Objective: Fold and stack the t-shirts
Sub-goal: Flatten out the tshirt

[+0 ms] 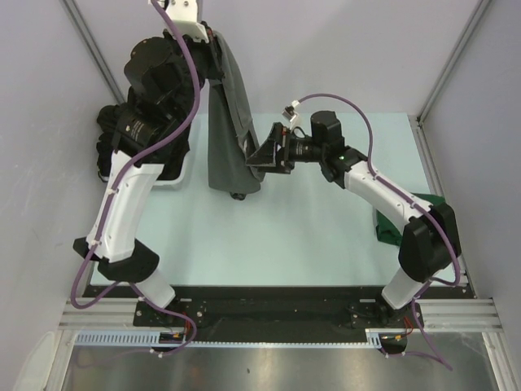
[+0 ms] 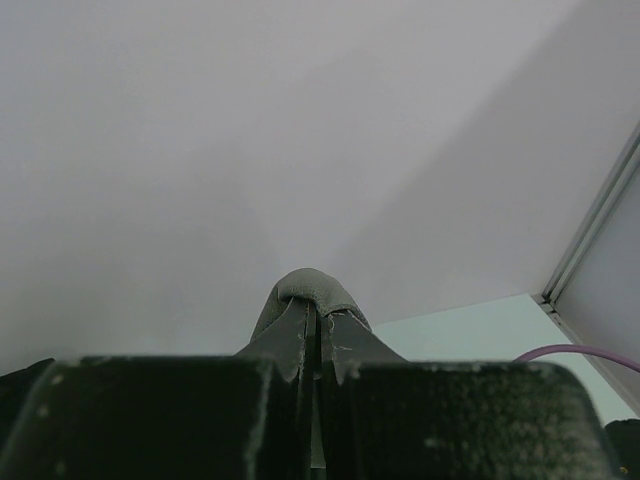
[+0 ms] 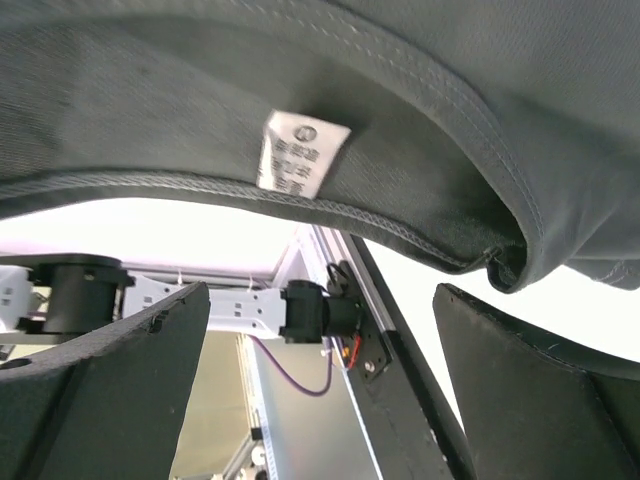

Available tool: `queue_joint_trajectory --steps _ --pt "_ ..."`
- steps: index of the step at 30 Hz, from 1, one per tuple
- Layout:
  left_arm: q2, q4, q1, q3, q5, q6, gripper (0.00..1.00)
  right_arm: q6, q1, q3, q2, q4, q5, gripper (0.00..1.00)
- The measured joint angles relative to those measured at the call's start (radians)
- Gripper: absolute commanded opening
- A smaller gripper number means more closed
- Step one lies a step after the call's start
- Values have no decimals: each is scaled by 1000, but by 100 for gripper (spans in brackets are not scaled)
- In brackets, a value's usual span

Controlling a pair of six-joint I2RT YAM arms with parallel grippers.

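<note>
A charcoal grey t-shirt (image 1: 228, 122) hangs from my raised left gripper (image 1: 215, 39), its lower end free above the table. In the left wrist view the left gripper (image 2: 318, 315) is shut on a fold of the grey t-shirt (image 2: 310, 290). My right gripper (image 1: 260, 155) is open at the shirt's lower right edge. In the right wrist view the grey t-shirt (image 3: 400, 110), with its stitched hem and white label (image 3: 300, 155), drapes just above the open right gripper (image 3: 322, 295), with nothing between the fingers. A dark green t-shirt (image 1: 411, 220) lies at the table's right edge, partly hidden by the right arm.
A white basket (image 1: 177, 173) sits at the back left, mostly hidden behind the left arm, with dark cloth (image 1: 107, 122) in it. The pale table (image 1: 285, 236) is bounded by grey walls and metal frame posts (image 1: 448, 61).
</note>
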Motion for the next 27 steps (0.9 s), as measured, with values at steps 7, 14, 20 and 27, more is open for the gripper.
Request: queue_joint_trajectory --steps 7,14,20,27 --pt "3 0 0 13 14 -18 0 -63 6 -1 6 -71 3 100" --pt "3 0 0 14 14 -19 0 -108 3 22 6 -133 3 100" --pt "2 0 0 14 17 -37 0 -139 0 31 16 -159 23 100" --pt "-11 -6 0 14 35 -66 0 -226 8 85 94 -229 118 100"
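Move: The grey t-shirt hangs from the left gripper. The lower corner of its open edge is about 4 cm to the right hand's left, 1 cm ahead and 7 cm lower. The white tag inside the shirt is some 5 cm ahead of the right hand, 3 cm left and about level. From the left hand that corner lies roughly 35 cm below, 5 cm back and 6 cm to the right. The left fingers keep their pinch on the grey t-shirt, holding it high and nearly still. No right-hand grip begins: with its fingers wide open, the right hand sinks about 5.5 cm beside the hanging cloth towards the open edge's lower corner. It eases after the first 2 cm, then goes down faster and slightly forward, the leftward-pointing fingers tipping some 10 degrees further down. ##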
